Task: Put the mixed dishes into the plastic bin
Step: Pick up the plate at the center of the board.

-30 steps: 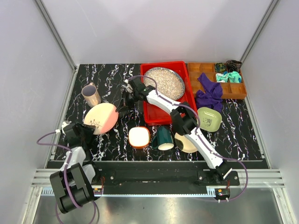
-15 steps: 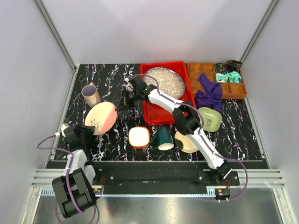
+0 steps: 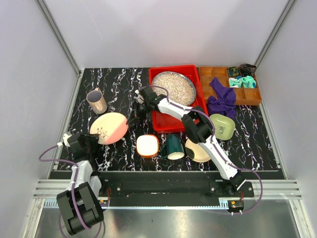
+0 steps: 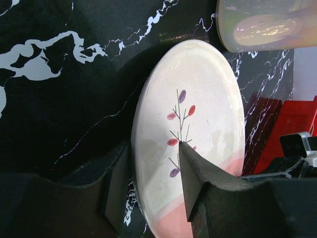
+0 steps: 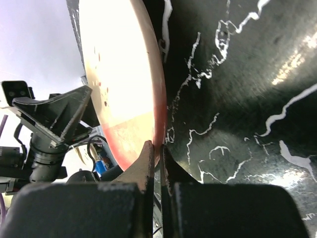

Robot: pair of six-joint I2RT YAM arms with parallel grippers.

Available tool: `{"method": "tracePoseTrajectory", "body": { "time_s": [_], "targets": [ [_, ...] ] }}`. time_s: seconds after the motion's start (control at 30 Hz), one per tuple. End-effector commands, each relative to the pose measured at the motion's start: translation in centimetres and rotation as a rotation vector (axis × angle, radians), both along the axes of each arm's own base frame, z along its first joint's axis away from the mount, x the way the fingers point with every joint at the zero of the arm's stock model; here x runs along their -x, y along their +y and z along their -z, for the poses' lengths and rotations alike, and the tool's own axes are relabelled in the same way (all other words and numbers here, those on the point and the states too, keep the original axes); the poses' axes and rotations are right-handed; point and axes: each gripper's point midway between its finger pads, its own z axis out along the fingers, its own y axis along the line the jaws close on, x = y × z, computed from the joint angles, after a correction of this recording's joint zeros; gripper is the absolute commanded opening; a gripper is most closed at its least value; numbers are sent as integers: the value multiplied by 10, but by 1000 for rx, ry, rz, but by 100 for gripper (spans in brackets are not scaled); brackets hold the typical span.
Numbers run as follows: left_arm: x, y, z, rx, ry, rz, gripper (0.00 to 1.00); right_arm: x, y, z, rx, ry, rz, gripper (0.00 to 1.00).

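Observation:
The pink-cream plate (image 3: 110, 127) is at the left of the table, one rim between my left gripper's (image 3: 93, 141) jaws and the opposite rim in my right gripper (image 3: 132, 120). In the left wrist view the plate (image 4: 198, 94) fills the gap of the left gripper (image 4: 154, 148), one finger on its face and one under its rim. In the right wrist view the right gripper (image 5: 157, 145) is pinched on the plate's red rim (image 5: 159, 99). The red plastic bin (image 3: 159, 122) holds the speckled grey plate (image 3: 173, 88).
A mauve cup (image 3: 97, 101) stands behind the pink plate. An orange-white bowl (image 3: 147, 146), dark green mug (image 3: 173, 147) and pale yellow plate (image 3: 196, 151) lie near the front, with a light green bowl (image 3: 221, 126) to their right. The brown tray (image 3: 251, 97) holds cloths.
The pink-cream plate, tilted up on its edge before, now lies lower and flatter. My right gripper was already closed on the plate's right rim and has moved slightly toward me with it.

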Motion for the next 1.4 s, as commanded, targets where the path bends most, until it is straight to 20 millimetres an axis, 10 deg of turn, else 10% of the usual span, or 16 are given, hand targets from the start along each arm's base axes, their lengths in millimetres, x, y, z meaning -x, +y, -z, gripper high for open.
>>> {"method": "tracePoseTrajectory", "body": {
  "time_s": [0.0, 0.83, 1.1, 1.37],
  "targets": [
    [-20, -1, -34, -8, -155, 22, 43, 26, 18, -85, -189, -87, -130, 0],
    [-32, -13, -53, 28, -291, 79, 36, 59, 34, -88, -243, -11, -243, 0],
    [-30, -14, -51, 27, -296, 80, 2, 59, 34, -83, -237, -3, -244, 0],
    [-29, -14, -51, 30, -292, 79, 0, 60, 34, -79, -230, 2, -244, 0]
  ]
}}
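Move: The cream and pink plate's middle lies about 6 cm ahead and 6 cm to the right of the left hand, roughly 1 cm lower; its near-left rim is already between those open fingers. From the right hand's shut fingertips, at the opposite rim, the middle is some 9 cm left and 2 cm back. The mug stands straight ahead of the left hand, about 16 cm out; the orange-rimmed bowl is 23 cm right of it and 3 cm back. The plate's near-left rim is raised by the left hand, which goes up about 3.5 cm and forward 2.5 cm, tilting its fingers up some 10 degrees, then closes to pinch the rim. The right hand's shut fingertips stay against the pink rim and draw back about 2 cm. ##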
